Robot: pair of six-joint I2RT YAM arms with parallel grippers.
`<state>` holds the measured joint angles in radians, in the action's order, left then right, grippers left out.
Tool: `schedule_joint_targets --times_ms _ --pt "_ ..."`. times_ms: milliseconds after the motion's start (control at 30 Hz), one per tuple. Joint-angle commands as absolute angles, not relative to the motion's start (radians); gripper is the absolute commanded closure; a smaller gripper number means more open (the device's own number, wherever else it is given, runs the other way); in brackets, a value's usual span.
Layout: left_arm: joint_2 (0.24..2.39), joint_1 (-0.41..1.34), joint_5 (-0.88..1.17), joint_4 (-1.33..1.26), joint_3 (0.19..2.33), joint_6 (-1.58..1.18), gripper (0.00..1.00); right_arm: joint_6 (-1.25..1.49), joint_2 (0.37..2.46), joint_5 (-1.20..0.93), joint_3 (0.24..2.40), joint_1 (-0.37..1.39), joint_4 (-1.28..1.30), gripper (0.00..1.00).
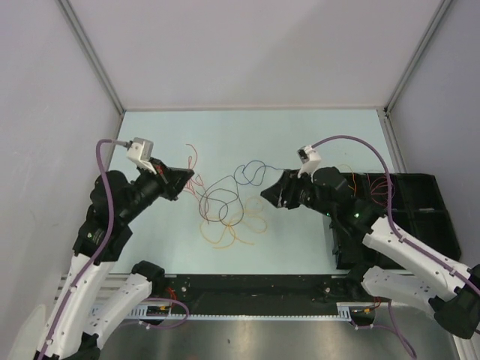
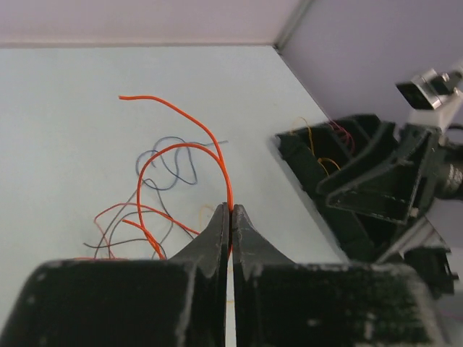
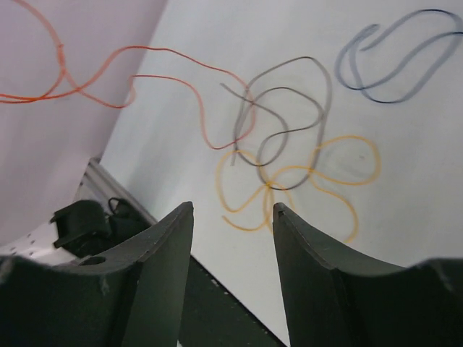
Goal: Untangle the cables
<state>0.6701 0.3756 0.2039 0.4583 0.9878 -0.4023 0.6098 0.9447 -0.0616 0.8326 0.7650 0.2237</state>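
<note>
The cables lie in a loose tangle at the table's middle: a red one (image 1: 195, 159), a dark blue one (image 1: 247, 174), a black one (image 1: 217, 204) and an orange-yellow one (image 1: 229, 234). My left gripper (image 2: 231, 208) is shut on the red cable (image 2: 228, 184), which arcs up from the closed tips and loops back toward the pile. In the top view the left gripper (image 1: 184, 180) sits at the tangle's left edge. My right gripper (image 3: 233, 210) hangs open with nothing between its fingers, above the orange-yellow loops (image 3: 347, 141). From above, the right gripper (image 1: 266, 195) is just right of the tangle.
A black bin (image 1: 420, 206) stands at the table's right side behind the right arm, with a few thin wires inside (image 1: 384, 187). Grey walls close off the table on the left, back and right. The metal rail with the arm bases (image 1: 247, 304) runs along the near edge.
</note>
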Motion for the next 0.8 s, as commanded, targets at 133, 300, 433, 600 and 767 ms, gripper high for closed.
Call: schedule_joint_targets --times_ms 133,300,433,600,767 --pt "0.594 0.380 0.535 0.428 0.825 -0.342 1.00 0.557 1.037 -0.146 0.917 0.936 0.009 0.46" --pt "0.580 0.380 0.531 0.425 0.766 -0.333 1.00 0.586 1.083 -0.079 0.945 0.992 -0.041 0.46" --pt "0.587 0.380 0.529 0.414 0.742 -0.333 1.00 0.589 1.153 -0.034 0.994 1.038 -0.057 0.47" --pt "0.591 0.380 0.520 0.416 0.741 -0.325 1.00 0.650 1.256 0.066 1.060 1.065 -0.052 0.50" --pt "0.586 0.380 0.514 0.423 0.739 -0.322 1.00 0.693 1.345 0.061 1.104 1.069 -0.071 0.51"
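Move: Pinched in the left gripper, the raised red cable lies about 20 cm to the right gripper's left, level with it forward and some 9 cm above. From the left hand, the open right gripper is thus 20 cm right and 9 cm down. On the table, 22 cm below the right hand, lie the dark cable 15 cm left and 6 cm ahead, the orange cable 12 cm left and 1 cm back, and the blue cable 4 cm left and 18 cm ahead. Closing on the red cable beside the left fingertips, the open right gripper sweeps about 13 cm left, drawing back a little before easing forward, and turns slightly counter-clockwise. The left hand keeps its pinch and brings the cable to meet it: some 9 cm down, also back and a bit right, swinging about 15 degrees clockwise, then holds still. ##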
